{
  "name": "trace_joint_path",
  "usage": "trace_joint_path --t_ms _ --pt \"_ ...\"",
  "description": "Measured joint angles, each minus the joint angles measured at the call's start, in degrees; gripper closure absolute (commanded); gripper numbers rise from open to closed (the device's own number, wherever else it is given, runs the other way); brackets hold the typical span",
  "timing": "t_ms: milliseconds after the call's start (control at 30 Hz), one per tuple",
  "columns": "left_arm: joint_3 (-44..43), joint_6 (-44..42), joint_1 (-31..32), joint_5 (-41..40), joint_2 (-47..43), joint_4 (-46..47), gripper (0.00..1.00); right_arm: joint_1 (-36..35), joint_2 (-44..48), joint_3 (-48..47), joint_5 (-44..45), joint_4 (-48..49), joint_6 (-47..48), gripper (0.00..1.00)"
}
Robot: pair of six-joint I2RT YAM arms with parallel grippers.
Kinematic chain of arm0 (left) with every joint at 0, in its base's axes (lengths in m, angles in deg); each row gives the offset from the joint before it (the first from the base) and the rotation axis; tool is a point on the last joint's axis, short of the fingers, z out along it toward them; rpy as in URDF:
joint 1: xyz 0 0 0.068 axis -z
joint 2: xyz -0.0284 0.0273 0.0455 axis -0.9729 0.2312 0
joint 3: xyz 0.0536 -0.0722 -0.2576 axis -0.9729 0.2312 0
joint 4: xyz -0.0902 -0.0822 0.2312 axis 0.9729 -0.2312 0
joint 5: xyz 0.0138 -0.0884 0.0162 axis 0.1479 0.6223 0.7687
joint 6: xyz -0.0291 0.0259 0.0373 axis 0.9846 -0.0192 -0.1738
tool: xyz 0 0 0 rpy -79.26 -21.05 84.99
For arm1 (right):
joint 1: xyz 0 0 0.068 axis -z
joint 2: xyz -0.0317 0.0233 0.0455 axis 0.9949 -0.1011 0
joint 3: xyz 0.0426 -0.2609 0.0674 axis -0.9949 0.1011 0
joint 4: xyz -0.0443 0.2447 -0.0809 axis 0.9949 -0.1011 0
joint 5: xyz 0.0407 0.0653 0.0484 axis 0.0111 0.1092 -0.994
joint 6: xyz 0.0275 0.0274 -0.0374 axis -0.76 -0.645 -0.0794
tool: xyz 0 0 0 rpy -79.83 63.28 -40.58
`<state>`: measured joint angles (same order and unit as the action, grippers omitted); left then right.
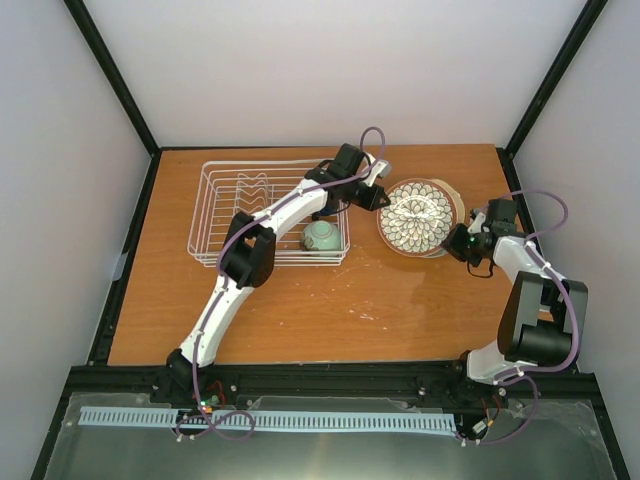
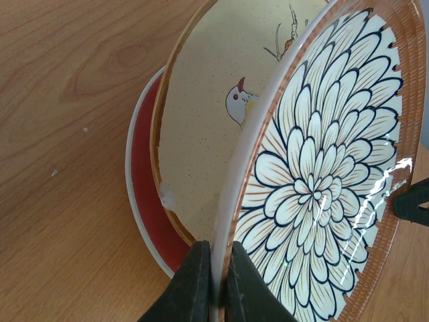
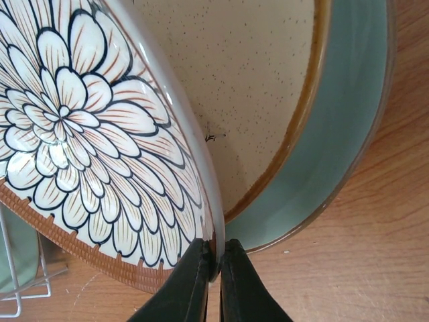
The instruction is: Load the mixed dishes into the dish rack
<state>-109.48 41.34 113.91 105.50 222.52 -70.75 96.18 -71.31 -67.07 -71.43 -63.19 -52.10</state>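
Observation:
A white bowl with a dark petal pattern [image 1: 418, 217] rests over a stack of plates right of the dish rack [image 1: 225, 215]. My left gripper [image 1: 381, 199] is shut on the bowl's left rim, seen close up with the left gripper [image 2: 216, 285] pinching the bowl [image 2: 322, 174]. On the opposite rim my right gripper [image 1: 456, 243] is shut too, the right gripper [image 3: 213, 282] clamping the bowl [image 3: 87, 134]. Under the bowl lie the cream bird plate [image 2: 208, 134] and the red plate [image 2: 144, 181], whose teal side [image 3: 335, 141] shows. A mint-green bowl [image 1: 322, 237] sits in the rack's near right corner.
The wavy plate dividers [image 1: 255, 187] stand in the back half of the rack. My left arm [image 1: 270, 215] crosses over the rack. A corner of rack wire [image 3: 20, 288] shows low left in the right wrist view. Black frame rails edge the wooden table [image 1: 330, 320].

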Motion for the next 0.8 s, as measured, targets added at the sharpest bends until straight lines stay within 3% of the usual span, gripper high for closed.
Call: trace_joint_path --t_ms 100,200,333,567,800 --pt "0.2 0.0 0.0 0.0 -0.1 0.2 0.99 0.0 0.0 0.0 0.1 0.0 0.2 0.97" --pt "0.2 0.0 0.0 0.1 -0.1 0.2 0.99 0.0 0.4 0.0 0.5 0.0 0.7 0.87" --pt "0.8 0.0 0.2 1.1 -0.9 0.3 1.00 -0.3 1.8 0.3 1.3 0.0 1.4 0.82" --pt "7.4 -2.2 1.3 2.3 -7.4 -2.6 0.99 -0.5 4.8 1.2 1.2 1.1 2.1 0.75" --pt "11.3 -4.5 1.5 -0.7 -14.6 -5.7 0.99 -0.9 10.0 1.7 0.0 3.6 2.3 0.74"
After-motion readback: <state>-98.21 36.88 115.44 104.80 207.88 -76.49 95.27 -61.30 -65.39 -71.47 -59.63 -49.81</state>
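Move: The left gripper pinches the left rim of the flower plate, and the right gripper its near right rim. The dish rack's middle is about 28 cm left of the left hand and 2 cm back. In the rack, the mug stands some 14 cm left and 1 cm back, the bowl 15 cm left and 7 cm back. The bird plate lies 12 cm right, 3 cm back and 7 cm below. From the right hand, the rack is 44 cm left and 7 cm ahead; the bird plate is 4 cm left, 5 cm ahead. Keep the left gripper shut on the flower plate's rim and, after a brief hold, draw it back and up about 5 cm each way with a slight drift left, lifting clear of the stack. Meanwhile part the right fingers about a quarter open around the opposite rim to release the pinch, and raise that hand some 5 cm, tipping the fingers upward slightly. ##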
